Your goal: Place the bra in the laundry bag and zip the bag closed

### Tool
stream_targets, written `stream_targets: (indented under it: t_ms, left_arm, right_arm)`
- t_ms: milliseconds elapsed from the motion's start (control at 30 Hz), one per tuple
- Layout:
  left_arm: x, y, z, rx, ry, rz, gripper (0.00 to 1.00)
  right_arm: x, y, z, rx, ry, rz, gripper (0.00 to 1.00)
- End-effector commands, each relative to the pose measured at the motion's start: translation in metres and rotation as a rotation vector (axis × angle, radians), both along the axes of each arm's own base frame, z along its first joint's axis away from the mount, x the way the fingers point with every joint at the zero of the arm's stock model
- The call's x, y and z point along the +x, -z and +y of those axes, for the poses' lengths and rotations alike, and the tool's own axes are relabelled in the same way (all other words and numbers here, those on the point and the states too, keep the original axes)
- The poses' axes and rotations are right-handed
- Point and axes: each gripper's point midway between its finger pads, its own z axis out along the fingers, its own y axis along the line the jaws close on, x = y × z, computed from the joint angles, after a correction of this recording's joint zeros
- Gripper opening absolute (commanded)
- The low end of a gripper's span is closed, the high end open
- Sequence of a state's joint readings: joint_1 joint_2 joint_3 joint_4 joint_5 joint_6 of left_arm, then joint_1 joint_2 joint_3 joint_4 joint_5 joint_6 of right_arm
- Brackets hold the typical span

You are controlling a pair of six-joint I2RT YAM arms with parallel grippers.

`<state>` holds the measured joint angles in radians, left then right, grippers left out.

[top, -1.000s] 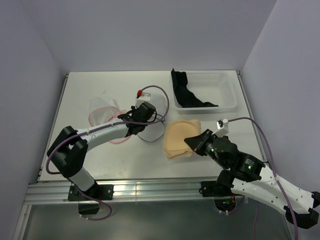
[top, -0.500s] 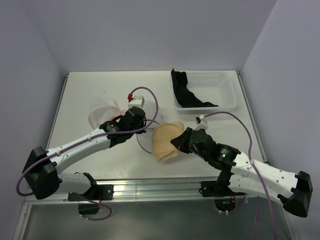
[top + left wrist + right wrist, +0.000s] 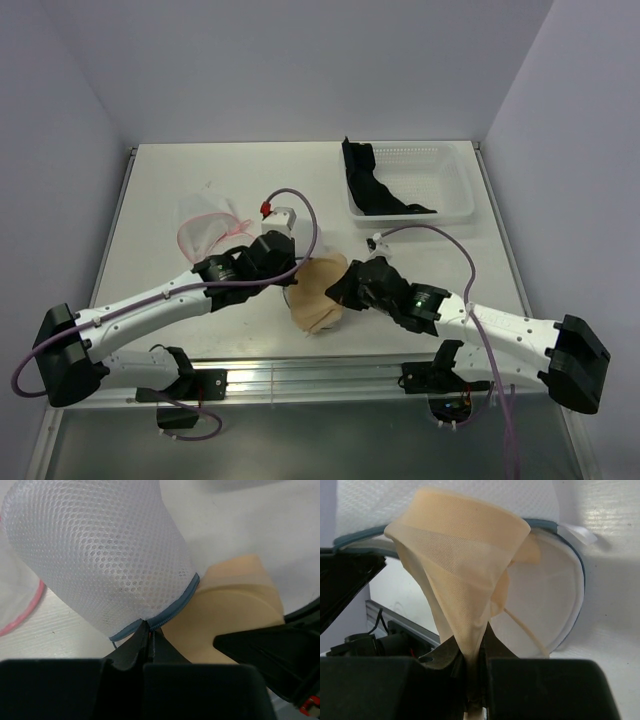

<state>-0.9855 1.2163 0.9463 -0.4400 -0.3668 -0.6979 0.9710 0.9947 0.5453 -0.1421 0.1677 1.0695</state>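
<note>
The beige bra hangs bunched at the table's front centre, pinched in my right gripper. In the right wrist view the bra rises from the shut jaws in front of the bag's round open mouth. The white mesh laundry bag has a blue zipper rim. My left gripper is shut on that rim and holds the bag up. From above, the left gripper sits just left of the bra, and the bag is mostly hidden under it.
A white basket at the back right holds a black garment. A second mesh bag with pink trim lies at the left. The table's front rail runs just below the bra.
Both grippers have moved toward the table's front. The right gripper has carried the bra from the middle right up against the bag held by the left gripper.
</note>
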Motion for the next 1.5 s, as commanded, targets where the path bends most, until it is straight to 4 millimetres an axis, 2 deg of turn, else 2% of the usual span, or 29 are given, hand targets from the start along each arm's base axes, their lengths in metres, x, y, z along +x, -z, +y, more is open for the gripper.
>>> stream_targets:
  t_ms: [0,133,367,500,667,967,1200,1467]
  left_arm:
    - [-0.011,-0.005,-0.005,-0.036,0.009,0.010,0.00]
    - [-0.021,-0.004,-0.012,-0.046,0.041,0.022,0.00]
    - [-0.042,0.004,-0.016,-0.028,0.088,0.056,0.00]
    - [-0.056,0.015,-0.017,-0.020,0.125,0.089,0.00]
    - [-0.072,0.026,-0.021,-0.015,0.176,0.112,0.00]
    - [-0.088,0.031,-0.037,-0.061,0.292,0.124,0.00]
    - [-0.095,0.014,-0.054,-0.152,0.384,0.090,0.00]
    - [-0.093,-0.012,-0.068,-0.237,0.452,0.001,0.00]
  right_arm:
    - [0.002,0.001,0.010,0.032,-0.011,-0.011,0.00]
    - [0.007,0.014,0.013,0.001,0.004,0.008,0.00]
    - [0.034,0.011,0.006,-0.015,0.082,-0.014,0.00]
    - [0.046,0.012,-0.001,-0.002,0.104,-0.008,0.00]
    - [0.061,-0.006,0.001,0.062,0.114,-0.037,0.00]
    - [0.062,-0.015,0.021,0.154,0.052,-0.016,0.00]
    - [0.058,-0.017,0.043,0.266,0.001,0.024,0.00]
    - [0.054,-0.004,0.057,0.238,-0.014,0.041,0.00]
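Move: The right hand holds the bra by one end, and the laundry bag's mouth lies about 6 cm ahead of this hand, 5 cm to its left and 3 cm lower; the bag's round flap is some 3 cm ahead, 4 cm left and 6 cm below, the bag body 14 cm ahead and 6 cm left. The left hand, pinching the raised zip rim, has the bra's middle roughly 4 cm back, 7 cm to its right and 5 cm lower, with the pink-rimmed bag about 18 cm left and 8 cm ahead. The left hand keeps its pinch on the zip rim and draws it back about 9 cm, sinking as it goes, then swings it to the right and lifts again while turning some 20 degrees clockwise, bringing the rim back around the hanging bra. Fingers still shut on the bra, the right hand lowers 3 to 4 cm, pushes forward about 5 cm into the bag's mouth, then carries the bra left with its left side rolling up slightly. ##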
